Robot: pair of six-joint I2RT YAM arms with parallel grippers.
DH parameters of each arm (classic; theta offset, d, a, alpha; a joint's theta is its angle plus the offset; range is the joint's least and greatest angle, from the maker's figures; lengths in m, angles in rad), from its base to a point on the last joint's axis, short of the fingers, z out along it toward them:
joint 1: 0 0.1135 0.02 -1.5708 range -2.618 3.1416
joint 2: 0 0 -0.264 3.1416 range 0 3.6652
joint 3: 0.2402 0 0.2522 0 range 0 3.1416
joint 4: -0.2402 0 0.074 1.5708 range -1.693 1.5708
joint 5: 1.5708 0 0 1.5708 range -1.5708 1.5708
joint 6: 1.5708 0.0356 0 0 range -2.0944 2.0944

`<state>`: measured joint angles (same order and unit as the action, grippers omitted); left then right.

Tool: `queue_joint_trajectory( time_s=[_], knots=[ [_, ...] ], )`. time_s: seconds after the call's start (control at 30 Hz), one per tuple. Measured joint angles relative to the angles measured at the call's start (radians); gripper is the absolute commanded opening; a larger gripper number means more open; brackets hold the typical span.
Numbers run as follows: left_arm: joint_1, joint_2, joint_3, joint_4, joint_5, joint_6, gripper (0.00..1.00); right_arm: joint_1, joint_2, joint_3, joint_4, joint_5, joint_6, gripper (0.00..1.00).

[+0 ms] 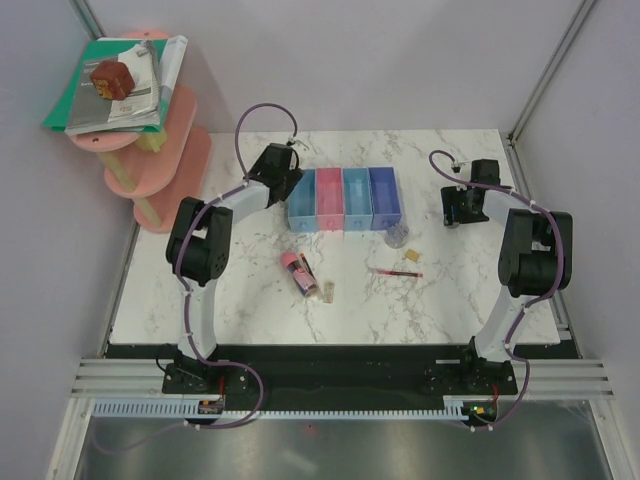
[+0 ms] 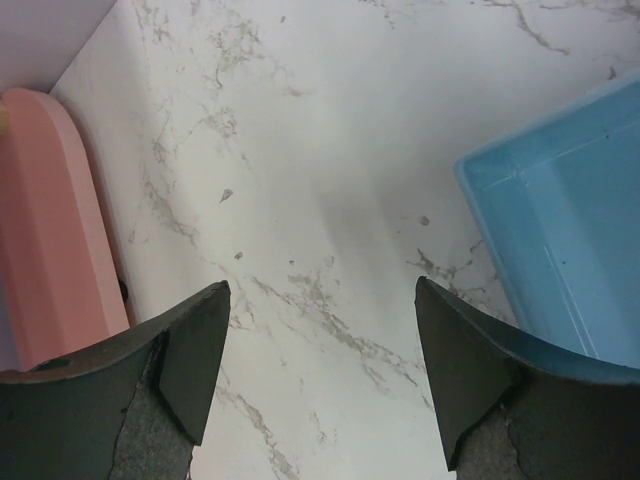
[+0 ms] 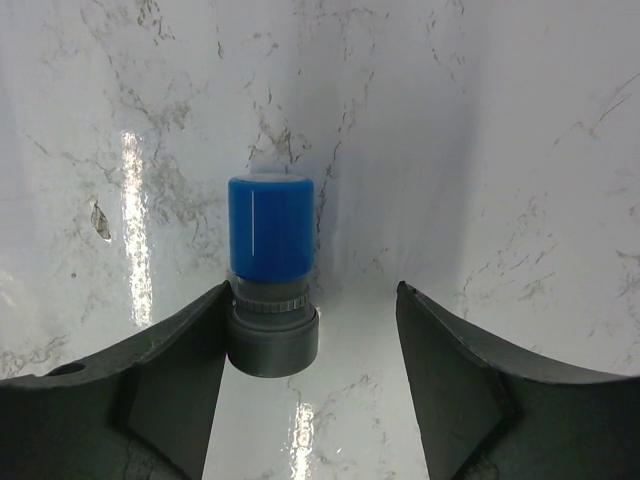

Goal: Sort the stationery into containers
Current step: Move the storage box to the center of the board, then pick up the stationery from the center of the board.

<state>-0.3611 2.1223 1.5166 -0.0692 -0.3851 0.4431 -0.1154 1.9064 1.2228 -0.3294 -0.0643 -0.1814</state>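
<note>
The containers are four joined trays: light blue (image 1: 302, 203), pink (image 1: 329, 200), light blue (image 1: 357, 199) and darker blue (image 1: 384, 198). My left gripper (image 1: 280, 162) (image 2: 322, 290) hangs open over bare marble, with the first tray's (image 2: 560, 230) corner at its right. At the table's right, my right gripper (image 1: 460, 208) (image 3: 312, 290) is open around a grey blue-capped cylinder (image 3: 270, 275). The cylinder touches the left finger (image 3: 180, 370) and stands apart from the right one. A pink-capped dark tube (image 1: 298, 272), two tan blocks (image 1: 326, 292) (image 1: 411, 256), a clear roll (image 1: 397, 237) and a red pen (image 1: 395, 272) lie mid-table.
A tiered pink shelf (image 1: 165, 150) stands at the back left corner, topped with books and papers and a brown block (image 1: 113, 78). Its edge (image 2: 50, 230) shows at the left of the left wrist view. Grey walls close in the table's back and sides.
</note>
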Motion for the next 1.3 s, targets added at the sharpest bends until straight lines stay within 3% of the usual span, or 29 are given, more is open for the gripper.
queue_joint_trajectory(
  time_s=[0.23,0.57,0.7,0.93,1.3],
  knots=[
    [-0.012,0.018,0.003,0.002,0.005,0.0,0.82,0.0,0.009,0.033,-0.038,-0.002,-0.011,0.73],
    [-0.012,-0.007,-0.042,0.018,-0.002,0.0,0.83,0.012,0.087,0.219,-0.077,-0.023,-0.019,0.67],
    [-0.016,-0.034,-0.07,0.016,-0.002,0.0,0.83,0.021,0.139,0.254,-0.084,-0.026,-0.027,0.55],
    [-0.016,-0.129,-0.115,-0.003,0.002,0.001,0.83,0.026,0.178,0.278,-0.119,-0.04,-0.04,0.46],
    [-0.016,-0.199,-0.157,-0.005,0.003,0.001,0.83,0.026,0.178,0.332,-0.227,-0.043,-0.066,0.46]
  ],
)
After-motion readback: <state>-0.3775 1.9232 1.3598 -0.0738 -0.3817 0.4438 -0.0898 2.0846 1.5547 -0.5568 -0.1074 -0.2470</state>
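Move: To the left hand's right, about 14 cm off and 2 cm back, is the middle of the storage box, some 3 cm lower, with its left wall right beside the open fingers. The glass jar is roughly 23 cm right and 9 cm back of this hand. From the right hand, the blue-capped stick lies about 1 cm ahead, 1 cm left and slightly below. The jar is some 12 cm left and 3 cm back of the right hand, the yellow block 9 cm left and 7 cm back. Pushing the box's left wall with its right finger, the left hand goes on to the right and dips by under 1 cm, then comes free, draws back and rises about 4 cm each way, fingers still wide. The right hand arcs forward over the stick, up and down again, easing back to end some 4 cm farther out, its fingers closing from wide to about half open around the blue cap. ##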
